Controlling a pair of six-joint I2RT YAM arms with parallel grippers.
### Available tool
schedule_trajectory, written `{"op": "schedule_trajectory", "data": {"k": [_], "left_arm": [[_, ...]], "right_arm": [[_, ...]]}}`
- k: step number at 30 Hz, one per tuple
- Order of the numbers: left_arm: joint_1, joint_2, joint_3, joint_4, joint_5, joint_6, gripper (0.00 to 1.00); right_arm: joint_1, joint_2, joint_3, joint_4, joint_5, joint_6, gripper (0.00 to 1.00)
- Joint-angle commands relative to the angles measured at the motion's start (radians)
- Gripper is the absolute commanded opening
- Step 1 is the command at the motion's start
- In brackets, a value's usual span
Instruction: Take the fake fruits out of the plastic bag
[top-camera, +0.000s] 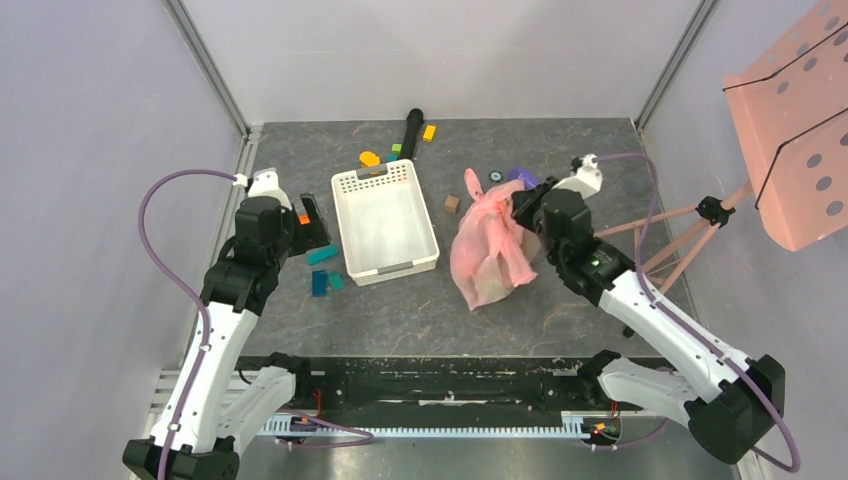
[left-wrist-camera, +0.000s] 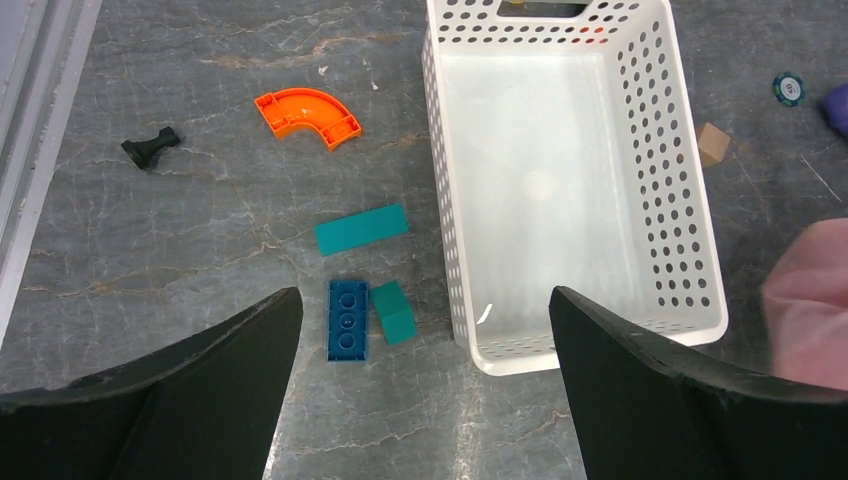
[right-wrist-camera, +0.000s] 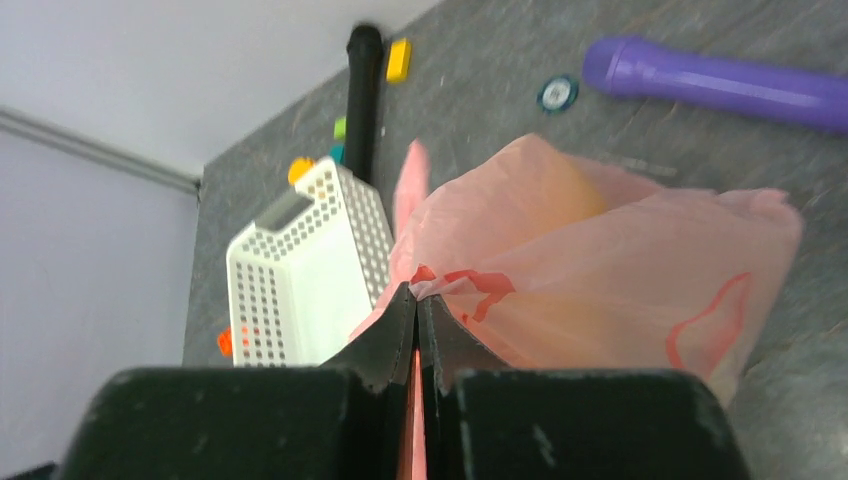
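Observation:
The pink plastic bag (top-camera: 488, 248) lies crumpled on the dark table, right of the white basket (top-camera: 372, 178). My right gripper (top-camera: 520, 208) is at the bag's upper right side. In the right wrist view the right gripper (right-wrist-camera: 417, 292) is shut on a fold of the plastic bag (right-wrist-camera: 600, 270). A yellow-orange shape (right-wrist-camera: 565, 195) shows dimly through the film; the fake fruits are otherwise hidden inside. My left gripper (left-wrist-camera: 425, 310) hangs open over the table, left of the basket (left-wrist-camera: 440, 200), with nothing between its fingers (left-wrist-camera: 200, 380). The bag's edge (left-wrist-camera: 815, 300) shows at the far right.
A blue brick (left-wrist-camera: 347, 318), teal blocks (left-wrist-camera: 361, 229), an orange curved piece (left-wrist-camera: 308, 113) and a small black part (left-wrist-camera: 150, 148) lie left of the basket. Behind the bag are a purple cylinder (right-wrist-camera: 720, 85), a chip (right-wrist-camera: 556, 93), a black cylinder (top-camera: 411, 130) and a brown cube (top-camera: 452, 204).

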Motion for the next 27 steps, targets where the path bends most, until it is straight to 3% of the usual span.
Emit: {"op": "schedule_trajectory", "data": {"k": [1, 5, 8, 9, 10, 12, 14, 15, 18, 20, 24, 27], "left_arm": [[0.004, -0.006, -0.008, 0.046, 0.04, 0.041, 1.0], [0.003, -0.014, -0.01, 0.053, 0.053, 0.042, 1.0], [-0.003, -0.025, -0.015, 0.064, 0.08, 0.047, 1.0], [-0.008, -0.028, -0.017, 0.07, 0.095, 0.049, 1.0], [-0.013, -0.028, -0.019, 0.077, 0.112, 0.052, 1.0], [-0.025, -0.027, -0.019, 0.087, 0.14, 0.058, 1.0], [-0.038, -0.019, -0.015, 0.093, 0.16, 0.059, 1.0], [-0.043, -0.014, -0.011, 0.094, 0.173, 0.059, 1.0], [-0.064, 0.003, 0.007, 0.109, 0.224, 0.034, 1.0], [-0.099, 0.014, 0.017, 0.13, 0.258, -0.001, 1.0], [-0.311, 0.06, 0.027, 0.171, 0.129, -0.052, 1.0], [-0.478, 0.127, 0.037, 0.202, 0.041, -0.086, 1.0]], "right_arm": [[0.118, 0.04, -0.034, 0.113, 0.087, 0.107, 0.0], [0.225, 0.073, -0.036, 0.118, 0.168, 0.101, 0.0], [0.237, 0.045, -0.067, 0.085, 0.213, 0.102, 0.0], [0.237, 0.026, -0.088, 0.077, 0.234, 0.096, 0.06], [0.237, 0.002, -0.11, 0.07, 0.259, 0.081, 0.2], [0.237, -0.048, -0.145, 0.056, 0.306, 0.031, 0.64], [0.235, -0.093, -0.153, 0.007, 0.356, -0.041, 0.87], [0.236, -0.11, -0.154, -0.001, 0.376, -0.085, 0.94], [0.229, -0.158, -0.151, -0.007, 0.381, -0.278, 0.98], [0.209, -0.158, -0.109, -0.032, 0.283, -0.45, 0.98], [0.071, -0.039, 0.065, -0.261, 0.092, -0.551, 0.98], [-0.074, 0.02, 0.094, -0.307, -0.132, -0.574, 0.94]]}}
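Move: The right hand holds the pink bag by its top, with the bag's middle about 12 cm below, 4 cm left and 5 cm back. The table spot it is bound for, beside the basket, lies about 7 cm left, 8 cm back and 20 cm down. From that hand the wooden block is 12 cm left, 8 cm ahead, and the purple microphone 11 cm right, 10 cm ahead. From the empty left hand the bag is about 38 cm right and 2 cm ahead, the basket 13 cm right and 8 cm ahead. Still pinching the bag's top, the right hand swings it about 6 cm left while sinking some 5 cm and drawing back, then opens wide and lets go, backing off right nearly 10 cm with a slight rise and a roll that lowers its left side about 30 degrees. The open left hand sweeps about 12 cm right towards the bag, turning clockwise. ##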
